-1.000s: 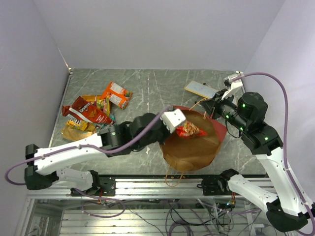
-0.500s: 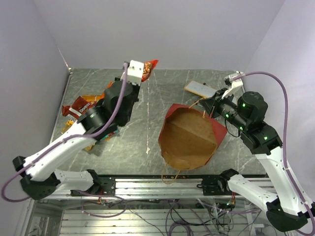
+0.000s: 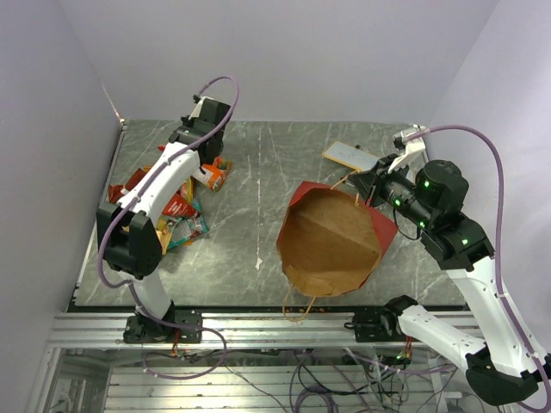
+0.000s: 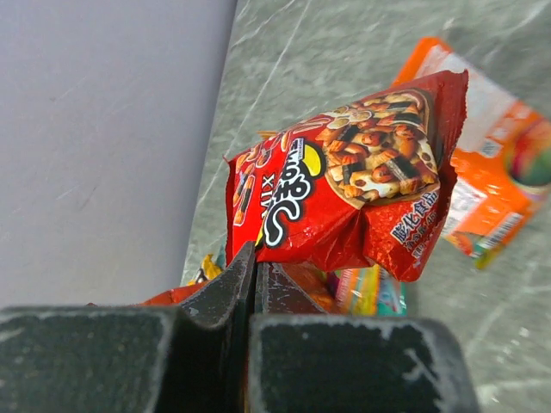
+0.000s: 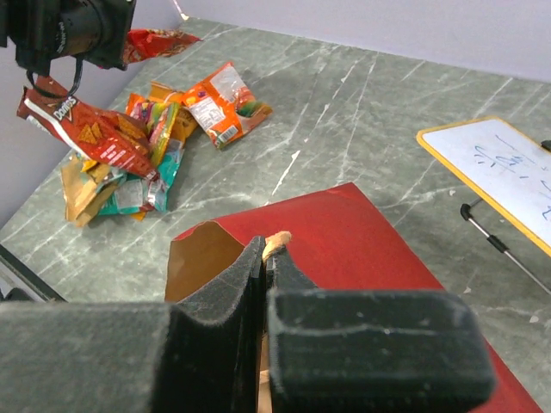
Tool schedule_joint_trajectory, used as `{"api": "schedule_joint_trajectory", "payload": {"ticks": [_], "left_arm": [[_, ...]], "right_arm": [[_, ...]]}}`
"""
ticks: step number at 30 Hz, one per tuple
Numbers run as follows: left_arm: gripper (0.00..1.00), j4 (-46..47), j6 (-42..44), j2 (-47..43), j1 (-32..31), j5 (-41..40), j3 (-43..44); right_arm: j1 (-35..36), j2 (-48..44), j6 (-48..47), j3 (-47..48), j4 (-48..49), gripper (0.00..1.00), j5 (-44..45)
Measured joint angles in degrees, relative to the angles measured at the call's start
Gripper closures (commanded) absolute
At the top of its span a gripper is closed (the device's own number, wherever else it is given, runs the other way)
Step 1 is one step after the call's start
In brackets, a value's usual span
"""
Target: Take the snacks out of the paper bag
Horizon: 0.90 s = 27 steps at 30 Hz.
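The paper bag (image 3: 331, 241), red outside and brown inside, lies with its mouth toward the arms; only brown paper shows inside. My right gripper (image 5: 269, 249) is shut on its tan loop handle (image 5: 279, 242) at the bag's far rim. Over the back left of the table, my left gripper (image 4: 255, 258) is shut on a corner of a red snack packet (image 4: 344, 189), which hangs above the pile of snacks (image 3: 164, 202). In the right wrist view that packet (image 5: 159, 40) sticks out beside the left gripper (image 5: 86, 30).
A white card with a tan border (image 3: 349, 156) lies behind the bag. An orange chip bag (image 3: 209, 169) and a dark-red chip bag (image 5: 82, 129) lie in the pile near the left wall. The table's left edge (image 3: 96, 224) runs close to the pile.
The left arm lifted the red packet out of the bag's mouth and swung it left to above the pile. The right gripper and bag have stayed put.
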Motion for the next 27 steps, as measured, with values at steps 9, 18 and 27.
{"api": "schedule_joint_trajectory", "payload": {"ticks": [9, 18, 27], "left_arm": [[0.93, -2.97, 1.07, 11.47, 4.42, 0.61, 2.75], [0.58, -5.97, -1.25, 13.22, 4.42, 3.65, 0.11], [0.31, -8.83, -4.63, 9.53, 4.61, 9.01, -0.26]], "right_arm": [[0.0, -1.36, -0.02, -0.02, -0.2, 1.0, 0.13], [0.0, -1.38, -0.98, -0.07, -0.15, 1.0, -0.57], [0.0, 3.8, -2.49, 2.97, 0.24, 1.0, -8.74]]}}
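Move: The far end of the snack pile, where the held red snack packet is going, lies about 19 cm below the left hand, some 4 cm ahead and 1 cm left. The orange packet is roughly 4 cm ahead, 8 cm right and 22 cm below; the Doritos bag is about 5 cm back, 8 cm left and 18 cm below. From the right hand, that far end is some 21 cm ahead, 44 cm left and 32 cm below. The red snack packet, already pinched in the left fingers, is lowered about 11 cm towards the pile's far end beside the orange packet, with a slight swing left and the fingers tipping some 20 degrees further down. There the left fingers open wide, let it go and start to rise. The right hand keeps its pinch on the paper bag's handle and late on moves about 2.5 cm left, turning slightly counter-clockwise. ##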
